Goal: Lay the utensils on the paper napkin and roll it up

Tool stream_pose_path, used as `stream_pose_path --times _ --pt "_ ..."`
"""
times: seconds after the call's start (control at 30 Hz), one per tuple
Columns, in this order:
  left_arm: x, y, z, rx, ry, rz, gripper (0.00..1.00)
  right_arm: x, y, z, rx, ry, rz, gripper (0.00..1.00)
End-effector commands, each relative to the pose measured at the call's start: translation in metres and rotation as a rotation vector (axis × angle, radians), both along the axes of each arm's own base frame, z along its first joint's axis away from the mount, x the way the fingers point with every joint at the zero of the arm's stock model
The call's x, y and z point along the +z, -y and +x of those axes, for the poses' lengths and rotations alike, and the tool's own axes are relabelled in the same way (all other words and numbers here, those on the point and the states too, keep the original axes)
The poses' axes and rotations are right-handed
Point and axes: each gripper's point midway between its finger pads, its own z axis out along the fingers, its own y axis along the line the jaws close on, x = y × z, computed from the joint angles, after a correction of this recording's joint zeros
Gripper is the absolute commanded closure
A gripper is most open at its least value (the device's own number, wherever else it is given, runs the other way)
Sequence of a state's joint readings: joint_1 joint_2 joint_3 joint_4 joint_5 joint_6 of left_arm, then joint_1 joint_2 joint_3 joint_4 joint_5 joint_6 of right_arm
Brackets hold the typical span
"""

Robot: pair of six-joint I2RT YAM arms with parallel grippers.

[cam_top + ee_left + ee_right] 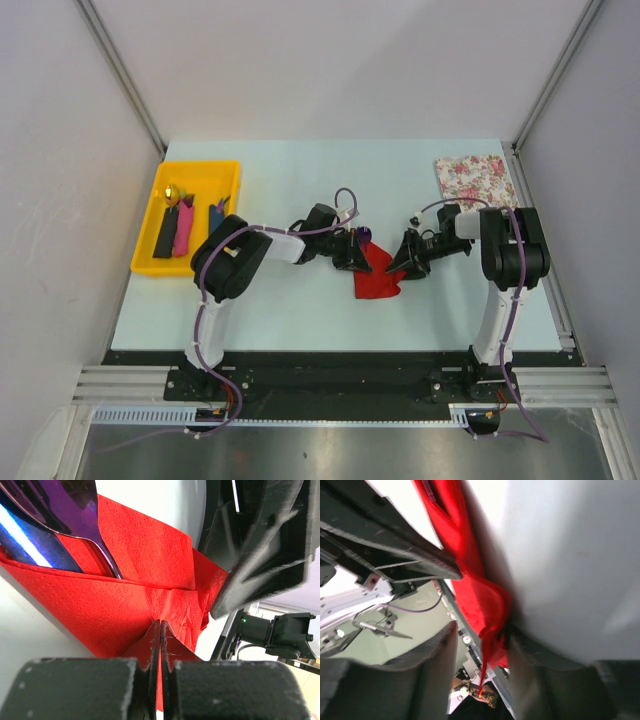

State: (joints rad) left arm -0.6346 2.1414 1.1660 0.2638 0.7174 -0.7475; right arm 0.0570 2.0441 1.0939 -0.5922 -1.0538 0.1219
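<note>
The paper napkin (378,275), bright red and folded over, lies at the table's middle between both grippers. My left gripper (354,252) is shut on its fold, the fingertips (156,632) pinching red paper (100,610). A shiny blue-purple utensil (55,525) lies tucked inside the fold, and its end shows as a purple spot (363,234). My right gripper (407,263) stands at the napkin's right edge. Its jaws (485,662) are apart, with a bunched corner of the napkin (480,605) between them, against one finger (540,675). More utensils (183,228) lie in the yellow tray.
The yellow tray (150,225) sits at the back left, holding black, pink and blue-handled pieces and a gold object. A white flowered sheet (475,178) lies at the back right. Grey walls enclose the table on three sides.
</note>
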Motion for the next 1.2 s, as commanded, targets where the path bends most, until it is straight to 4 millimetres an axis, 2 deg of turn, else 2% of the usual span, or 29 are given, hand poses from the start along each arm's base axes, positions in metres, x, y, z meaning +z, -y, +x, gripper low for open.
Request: stream_pose_path --times 0.0,0.2,0.3,0.43,0.47,0.7,0.87,1.07,1.17 --pt "-0.025 -0.010 0.008 0.033 0.027 0.080 0.99 -0.001 0.002 0.006 0.006 0.039 -0.077 0.58" --pt "-0.025 -0.008 0.009 0.025 0.033 0.083 1.00 0.017 0.000 0.013 0.003 0.077 -0.072 0.67" --pt "-0.025 -0.008 0.010 0.025 0.036 0.083 0.99 0.024 -0.001 0.013 0.007 0.095 -0.071 0.77" --pt "-0.023 -0.005 0.010 0.020 0.039 0.079 1.00 0.026 -0.010 0.014 0.018 0.088 -0.054 0.97" --pt "-0.023 -0.004 0.010 0.020 0.040 0.079 1.00 0.028 -0.013 0.014 0.021 0.085 -0.036 0.99" --pt "-0.022 -0.003 0.010 0.016 0.041 0.078 1.00 0.033 -0.034 0.023 0.040 0.115 -0.019 0.99" --pt "-0.018 -0.002 0.011 0.013 0.050 0.072 1.00 0.016 -0.045 0.020 0.079 0.103 -0.061 0.99" --pt "-0.004 0.000 0.014 0.022 0.060 0.044 1.00 -0.012 -0.039 0.012 0.094 0.050 -0.143 1.00" --pt "0.005 0.000 0.016 0.034 0.060 0.017 1.00 -0.020 -0.036 0.010 0.094 0.043 -0.177 1.00"
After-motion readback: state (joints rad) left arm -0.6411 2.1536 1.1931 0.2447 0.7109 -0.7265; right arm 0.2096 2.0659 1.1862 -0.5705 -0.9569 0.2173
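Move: Between the right hand's half-open fingers lies the napkin's loose right edge, about 1 cm below them, bound for the folded part some 5 cm to the left and level with that hand. The purple spoon's bowl is roughly 8 cm ahead and 7 cm left of the right hand. From the left hand, whose shut fingertips are on the folded part about 1 cm below, the loose right edge lies about 5 cm to the right. Closing on the napkin's loose right edge with a slight dip, the right fingers pinch it, lift it a couple of centimetres and carry it about 4 cm left over the napkin, then lower it again close beside the left fingertips, still shut. The left hand stays put, its closed fingertips keeping the folded part down. ##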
